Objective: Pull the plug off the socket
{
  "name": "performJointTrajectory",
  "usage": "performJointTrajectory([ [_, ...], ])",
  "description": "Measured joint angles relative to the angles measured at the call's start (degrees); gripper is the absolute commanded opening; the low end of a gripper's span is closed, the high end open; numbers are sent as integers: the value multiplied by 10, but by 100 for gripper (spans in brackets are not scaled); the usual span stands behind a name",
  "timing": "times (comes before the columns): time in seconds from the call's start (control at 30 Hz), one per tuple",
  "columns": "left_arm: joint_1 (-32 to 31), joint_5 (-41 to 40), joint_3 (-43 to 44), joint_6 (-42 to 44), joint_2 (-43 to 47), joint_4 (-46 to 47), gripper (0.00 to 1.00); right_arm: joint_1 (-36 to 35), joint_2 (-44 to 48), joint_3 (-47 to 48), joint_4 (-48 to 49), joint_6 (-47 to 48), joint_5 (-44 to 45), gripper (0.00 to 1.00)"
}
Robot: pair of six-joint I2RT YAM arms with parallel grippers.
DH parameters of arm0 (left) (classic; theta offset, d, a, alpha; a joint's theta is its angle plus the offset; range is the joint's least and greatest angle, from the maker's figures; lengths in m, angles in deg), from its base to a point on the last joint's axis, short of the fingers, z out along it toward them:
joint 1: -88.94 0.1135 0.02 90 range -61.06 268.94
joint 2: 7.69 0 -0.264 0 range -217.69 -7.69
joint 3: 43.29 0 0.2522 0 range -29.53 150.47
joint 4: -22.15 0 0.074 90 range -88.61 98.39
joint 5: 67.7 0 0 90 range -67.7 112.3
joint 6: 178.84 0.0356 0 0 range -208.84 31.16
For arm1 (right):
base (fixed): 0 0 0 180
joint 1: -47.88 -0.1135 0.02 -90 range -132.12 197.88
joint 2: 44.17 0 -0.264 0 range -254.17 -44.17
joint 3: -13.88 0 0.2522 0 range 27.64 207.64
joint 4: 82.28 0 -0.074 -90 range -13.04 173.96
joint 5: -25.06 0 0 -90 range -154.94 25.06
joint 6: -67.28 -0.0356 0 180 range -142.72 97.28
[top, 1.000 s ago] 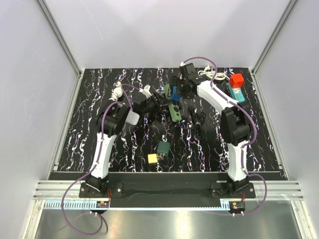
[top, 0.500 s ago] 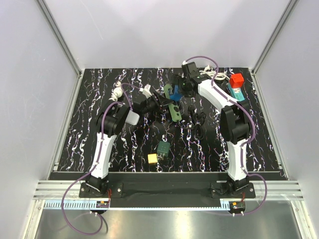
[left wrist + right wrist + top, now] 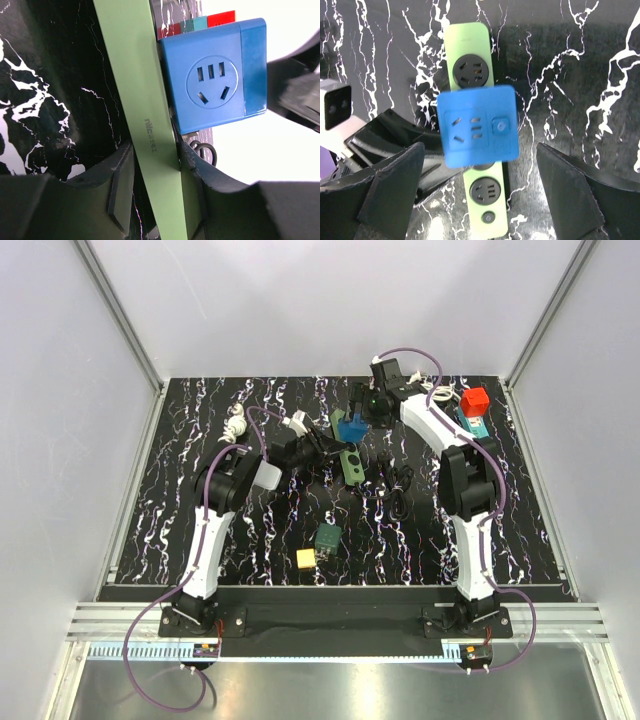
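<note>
The socket is a light green power strip (image 3: 353, 464) lying mid-table, and the plug is a blue cube adapter (image 3: 351, 428) sitting on the strip's middle outlet (image 3: 477, 125). In the left wrist view the blue plug (image 3: 210, 85) rests against the face of the strip (image 3: 135, 75). My left gripper (image 3: 155, 155) is shut on the strip's middle, one finger on its top face and one underneath. My right gripper (image 3: 480, 150) hangs above the plug, wide open, its fingers (image 3: 395, 185) well clear of both sides. In the top view the right gripper (image 3: 368, 408) is just beyond the plug.
A black cable (image 3: 398, 482) coils right of the strip. A red block on a teal piece (image 3: 474, 403) stands at the back right. A small green adapter (image 3: 328, 536) and a yellow cube (image 3: 304, 558) lie nearer the front. A bundled white cable (image 3: 335, 102) lies left of the strip.
My right gripper has pulled back toward the far side, uncovering the blue plug in the top view. My left gripper's fingers have closed on the green strip.
</note>
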Motion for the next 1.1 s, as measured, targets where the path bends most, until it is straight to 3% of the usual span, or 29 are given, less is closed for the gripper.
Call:
performJointTrajectory([
  [0.23,0,0,0,-2,0,-1,19,8,-38,29,-2,0,-17,96],
  [0.27,0,0,0,-2,0,-1,9,8,-40,31,-2,0,-19,93],
  [0.37,0,0,0,-2,0,-1,0,8,-48,36,-1,-5,-28,90],
  [0.8,3,5,6,-11,-5,-1,0,7,-70,41,9,-19,-53,74],
  [0.93,4,5,7,-12,-5,-2,0,6,-71,41,12,-19,-56,60],
  [1.03,4,4,7,-14,-5,-2,0,6,-71,41,13,-20,-56,40],
  [1.07,4,4,7,-15,-5,-2,0,6,-71,41,13,-21,-56,28],
  [1.1,4,4,7,-15,-5,-2,0,6,-71,41,14,-21,-56,25],
])
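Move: The blue plug is just below my open right hand, about 1 cm ahead, 2 cm to the left and 4 cm down. The green socket strip it sits on is centred some 2 cm back, 2 cm left and 8 cm below that hand, and a black cable bundle lies roughly 11 cm back and 8 cm right of the hand. From my left hand, which already pinches the strip, the plug is about 5 cm ahead, 1 cm right and 3 cm up. I sink my right hand about 3.5 cm onto the blue plug, easing a centimetre forward at first and then nearly 2 cm left as I go down, with only a slight tilt. On the way down I draw the wide-open fingers in until they pinch the plug by its left and right sides, and then I stay there. My left hand keeps its pinch on the strip, practically still. ##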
